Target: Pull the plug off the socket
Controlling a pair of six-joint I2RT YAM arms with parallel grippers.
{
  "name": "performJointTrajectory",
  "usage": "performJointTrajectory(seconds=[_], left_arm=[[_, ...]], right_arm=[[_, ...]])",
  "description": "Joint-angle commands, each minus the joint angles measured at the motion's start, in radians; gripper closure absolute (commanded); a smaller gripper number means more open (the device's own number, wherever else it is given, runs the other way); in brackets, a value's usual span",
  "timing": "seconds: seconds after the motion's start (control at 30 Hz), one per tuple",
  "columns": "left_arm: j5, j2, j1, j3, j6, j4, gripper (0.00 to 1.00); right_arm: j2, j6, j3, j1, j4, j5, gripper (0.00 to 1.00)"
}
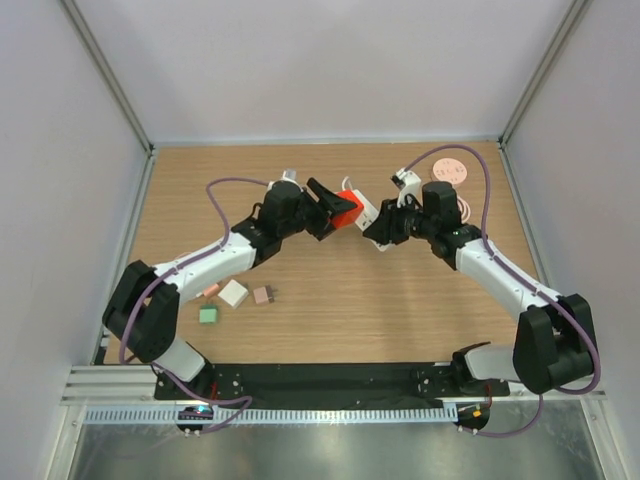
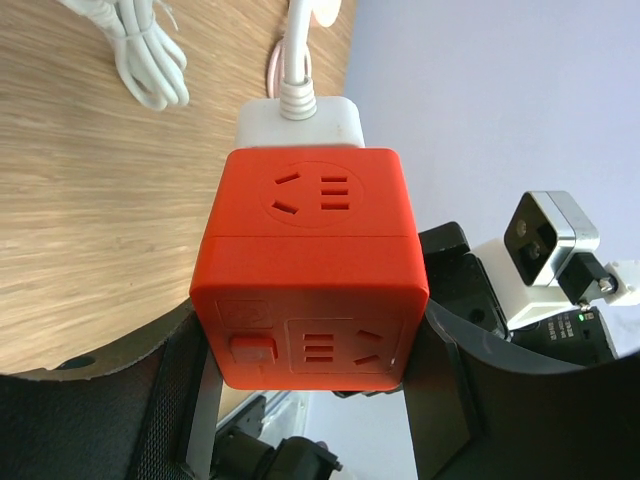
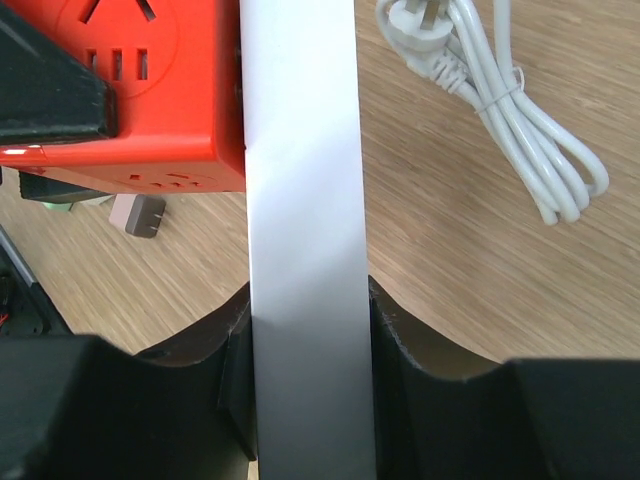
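An orange-red cube socket [image 1: 346,207] is held above the table between the fingers of my left gripper [image 1: 326,212], which is shut on its sides. In the left wrist view the socket [image 2: 310,270] fills the centre and a white power strip sits flush against its far face, its cord running away. My right gripper [image 1: 383,228] is shut on that white power strip. Seen from the right wrist, the power strip is a white bar clamped between the dark fingers [image 3: 420,370], with the socket [image 3: 150,100] pressed against its left side.
A coiled white cable [image 3: 500,100] lies on the wood right of the power strip. Small blocks sit at the left: white [image 1: 233,293], green [image 1: 208,314] and brown [image 1: 262,295]. A pink disc [image 1: 449,168] lies at the back right. Walls enclose the table on three sides.
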Motion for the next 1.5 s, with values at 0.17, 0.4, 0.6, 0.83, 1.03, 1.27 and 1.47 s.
performJointTrajectory(seconds=[0.17, 0.4, 0.6, 0.83, 1.03, 1.27, 1.47], left_arm=[[0.195, -0.114, 0.012, 0.099, 0.378, -0.11, 1.0], [0.328, -0.143, 0.012, 0.064, 0.563, -0.067, 1.0], [0.315, -0.184, 0.014, 0.017, 0.548, 0.031, 1.0], [0.22, -0.229, 0.021, -0.046, 0.367, 0.096, 1.0], [0.085, -0.295, 0.023, -0.115, 0.166, 0.09, 1.0], [0.075, -0.321, 0.023, -0.105, 0.132, 0.024, 1.0], [0.205, -0.286, 0.023, -0.043, 0.279, -0.07, 1.0]], right_arm=[[0.006, 0.024, 0.004, -0.07, 0.066, 0.289, 0.99], [-0.034, 0.021, -0.022, -0.072, 0.082, 0.327, 0.99], [-0.062, 0.011, -0.038, -0.072, 0.122, 0.373, 0.99], [-0.071, -0.01, -0.038, -0.072, 0.126, 0.424, 0.99], [-0.08, -0.022, -0.036, -0.072, 0.126, 0.447, 0.99], [-0.083, -0.032, -0.033, -0.072, 0.126, 0.458, 0.99], [-0.093, 0.008, -0.044, -0.096, 0.146, 0.207, 0.99]])
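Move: The red plug, still seated in the white socket strip, is in the left gripper. The strip's middle lies about 5 cm right of and 2 cm nearer than the left hand, and about 3 cm lower. From the right hand, which grips the strip, the plug is some 9 cm left, 3 cm ahead and 3 cm higher. On the table about 15 cm below the right hand, the pink disc is about 24 cm ahead and 20 cm right, the pink cord about 13 cm ahead and 22 cm right. The red plug is worked loose from the strip: keeping its pinch, the left hand tips its fingers up some 20 degrees while rising and easing back, the right hand rising slightly with the strip. Then they part abruptly, the left continuing back, up and left, about 9 cm overall, the right jumping about 8 cm right and 4 cm forward, turning clockwise some 20 degrees with the strip still clamped. ##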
